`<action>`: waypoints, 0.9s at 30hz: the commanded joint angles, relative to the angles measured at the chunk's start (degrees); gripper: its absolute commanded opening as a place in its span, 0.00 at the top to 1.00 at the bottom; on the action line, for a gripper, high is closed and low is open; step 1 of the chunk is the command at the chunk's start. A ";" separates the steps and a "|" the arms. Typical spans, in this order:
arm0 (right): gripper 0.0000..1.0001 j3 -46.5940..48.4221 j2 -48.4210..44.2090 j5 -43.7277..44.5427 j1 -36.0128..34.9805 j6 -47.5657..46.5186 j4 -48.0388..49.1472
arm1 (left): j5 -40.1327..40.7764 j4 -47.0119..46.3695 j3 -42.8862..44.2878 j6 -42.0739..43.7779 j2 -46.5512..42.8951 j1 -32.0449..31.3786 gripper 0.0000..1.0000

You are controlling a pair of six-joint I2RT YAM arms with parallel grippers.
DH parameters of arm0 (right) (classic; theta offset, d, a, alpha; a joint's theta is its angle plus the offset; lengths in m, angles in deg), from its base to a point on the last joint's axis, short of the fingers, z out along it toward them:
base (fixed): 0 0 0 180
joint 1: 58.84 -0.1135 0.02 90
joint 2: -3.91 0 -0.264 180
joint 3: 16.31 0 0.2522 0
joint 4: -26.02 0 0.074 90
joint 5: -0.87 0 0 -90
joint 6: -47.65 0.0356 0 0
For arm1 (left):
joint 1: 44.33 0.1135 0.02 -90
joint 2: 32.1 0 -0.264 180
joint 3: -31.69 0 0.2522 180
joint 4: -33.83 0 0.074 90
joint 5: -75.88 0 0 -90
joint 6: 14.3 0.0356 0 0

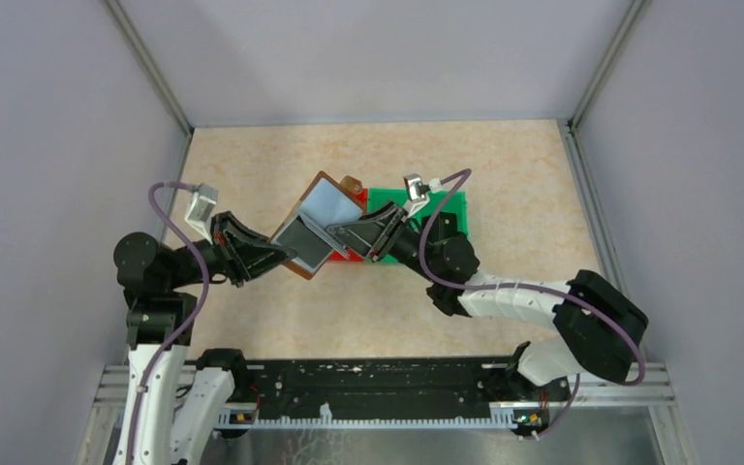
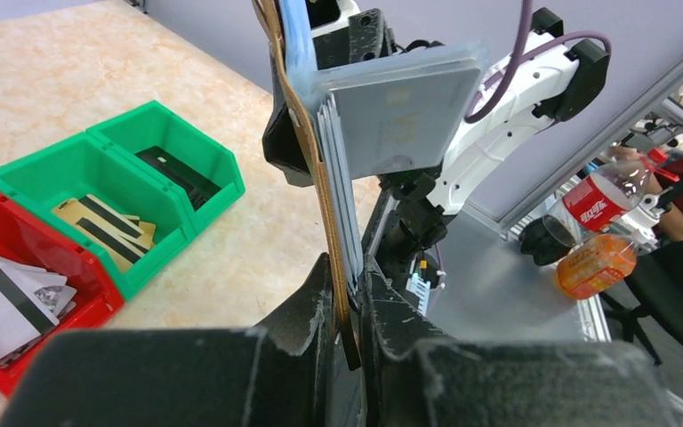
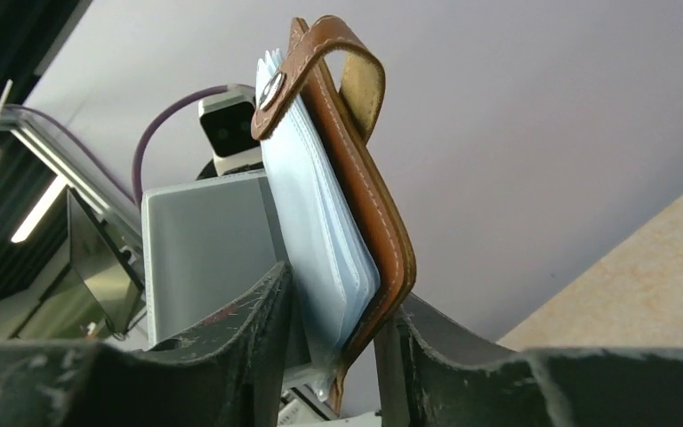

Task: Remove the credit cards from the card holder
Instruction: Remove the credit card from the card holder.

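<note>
The brown card holder hangs open above the table between both arms, its pale blue inside facing up. My left gripper is shut on the edge of its brown cover. One grey pocket page fans out to the side; I cannot tell whether it holds a card. My right gripper is open, with a finger on each side of the holder's lower edge: clear pockets on one side, brown cover on the other. Gold credit cards with dark stripes lie in a green bin.
Two joined green bins stand on the table, the far one holding a dark card. A red bin beside them holds white cards. In the top view the green bin lies under the right arm. Drink bottles stand off the table.
</note>
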 commanded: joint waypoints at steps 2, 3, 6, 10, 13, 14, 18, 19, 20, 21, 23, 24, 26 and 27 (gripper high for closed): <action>0.54 -0.08 -9.12 -2.43 -0.52 -9.92 -10.77 | -0.72 0.66 3.18 6.73 -0.47 -0.13 1.00; 0.51 0.42 -10.44 -2.55 -0.44 -12.12 -14.28 | -1.41 0.69 3.25 7.22 -0.47 -0.13 1.00; 0.43 3.32 -14.75 -3.67 -0.36 -19.96 -27.22 | -3.44 3.20 3.47 9.74 -0.47 -0.22 1.00; 0.36 7.62 -18.49 -4.97 -0.27 -28.86 -40.81 | -4.52 7.83 4.63 16.09 -0.31 -0.22 1.00; 0.32 10.53 -19.42 -6.61 -0.26 -34.21 -48.53 | -5.44 9.62 5.49 19.34 -0.13 -0.22 1.00; 0.30 11.48 -19.40 -7.43 -0.30 -35.54 -50.36 | -5.66 10.05 5.78 19.99 -0.05 -0.22 1.00; 0.24 15.36 -19.70 -8.15 -0.34 -41.05 -58.12 | -5.55 13.30 6.90 24.80 0.39 -0.22 1.00; 0.23 16.29 -19.93 -7.69 -0.27 -42.71 -59.84 | -5.29 14.65 7.25 26.44 0.47 -0.26 1.00; 0.22 17.20 -20.18 -6.91 -0.29 -44.09 -61.30 | -5.19 15.86 7.63 28.29 0.49 -0.22 1.00; 0.22 18.17 -20.32 -5.76 -0.26 -45.58 -63.11 | -5.36 17.07 8.03 30.27 0.57 -0.22 1.00; 0.21 21.35 -20.03 -3.56 -0.26 -48.70 -67.44 | -5.90 19.74 8.85 34.28 0.75 -0.23 1.00; 0.20 22.69 -19.74 -2.90 -0.27 -50.31 -69.41 | -6.15 21.03 9.27 35.61 0.77 -0.24 1.00; 0.19 24.78 -19.12 -1.96 -0.31 -52.65 -72.42 | -6.80 22.97 10.17 39.00 0.82 -0.23 1.00; 0.19 25.74 -18.79 -1.66 -0.32 -53.75 -73.76 | -7.15 23.72 10.39 39.92 0.89 -0.22 1.00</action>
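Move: The right hand, just starting to open at the holder's edge, has the folded-out sleeve with the credit card's middle about 2 cm back, 2 cm to its left and some 3 cm above. The brown cover's middle is about 1 cm ahead, 2 cm left and slightly lower; the snap strap lies roughly 6 cm ahead and 2 cm right. From the left hand, gripping the cover, that sleeve is some 3 cm ahead, 5 cm right and 3 cm up. Back and to the right by about 2 cm, the right hand draws off the card holder's sleeves, spreading its fingers wide and swinging them down from steeply upward to nearly level, close to 50 degrees of turn in all, with a small late drift forward. The left hand keeps its pinch on the holder, eases back about 1 cm and rolls so that the holder's forward side tips up. ##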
